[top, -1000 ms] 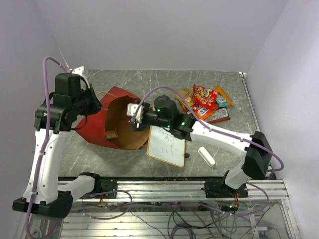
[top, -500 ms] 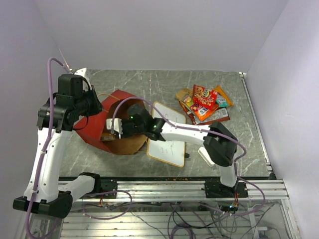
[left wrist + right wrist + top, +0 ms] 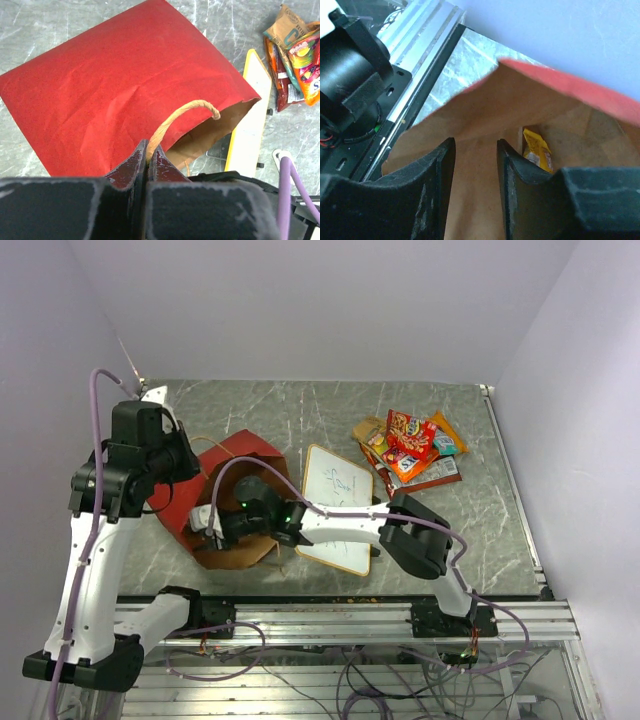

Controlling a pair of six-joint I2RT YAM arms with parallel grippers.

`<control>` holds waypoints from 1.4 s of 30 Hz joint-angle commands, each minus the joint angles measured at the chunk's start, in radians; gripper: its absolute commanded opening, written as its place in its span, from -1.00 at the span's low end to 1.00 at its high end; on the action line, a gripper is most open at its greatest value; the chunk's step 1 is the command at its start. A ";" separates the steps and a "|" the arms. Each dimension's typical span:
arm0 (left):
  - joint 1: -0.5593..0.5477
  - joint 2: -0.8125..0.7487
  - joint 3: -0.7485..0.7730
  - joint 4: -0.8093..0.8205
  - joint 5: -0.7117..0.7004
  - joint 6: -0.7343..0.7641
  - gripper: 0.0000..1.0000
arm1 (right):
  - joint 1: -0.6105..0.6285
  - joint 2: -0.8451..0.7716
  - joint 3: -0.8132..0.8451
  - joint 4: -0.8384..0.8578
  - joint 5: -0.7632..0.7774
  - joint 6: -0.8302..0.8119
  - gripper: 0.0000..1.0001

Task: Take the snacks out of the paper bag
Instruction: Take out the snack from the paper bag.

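Note:
The paper bag (image 3: 243,450) lies on its side, red outside, brown inside, with its mouth toward the near edge. My left gripper (image 3: 146,152) is shut on the bag's string handle (image 3: 180,112) and holds the upper lip up. My right gripper (image 3: 475,145) is open inside the bag's mouth (image 3: 520,110) with nothing between its fingers. One yellow packet (image 3: 537,150) sits deep in the bag, just right of the right finger and apart from it. Several snacks (image 3: 412,445) lie in a pile at the far right of the table. From above, the right gripper (image 3: 212,525) is partly hidden by the bag.
A wood-framed whiteboard (image 3: 335,505) lies flat just right of the bag, under my right forearm. The aluminium rail (image 3: 427,30) and the left arm's base (image 3: 350,65) lie close in front of the bag's mouth. The left wall stands near the left arm.
My right arm has swung left across the whiteboard and pushed into the bag's mouth, its jaws narrower than before. The bag's mouth has shifted toward the near edge. The left gripper stays shut on the handle.

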 commanded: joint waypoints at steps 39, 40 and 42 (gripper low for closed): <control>-0.070 0.060 0.064 -0.008 -0.006 0.022 -0.86 | -0.053 0.292 0.203 -0.011 0.363 0.001 0.40; -0.073 0.061 0.064 -0.009 -0.005 0.022 -0.86 | -0.050 0.296 0.209 -0.013 0.392 0.013 0.40; -0.076 0.065 0.066 -0.012 -0.006 0.020 -0.86 | -0.048 0.295 0.219 -0.042 0.450 0.027 0.38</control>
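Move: The last snack, a small yellow packet inside the paper bag, lies about 11 cm ahead of the right hand, some 5 cm to its left and roughly 9 cm lower. The bag's middle is about 15 cm ahead of that hand, 1 cm left and 6 cm down; the whiteboard lies 13 cm ahead and 26 cm right, 14 cm lower. From the left hand, shut on the bag's handle, the snack is some 2 cm ahead, 3 cm left and 26 cm below. Forward first, the right hand sweeps about 8 cm at the bag's mouth, drifting a little right, then sinks some 7 cm deeper into the bag towards the snack, edging left and slightly farther forward. It swings clockwise almost 20 degrees while its fingers spread to about two-thirds. The left hand keeps pinching the handle, dipping 3 cm and rising most of the way back. ##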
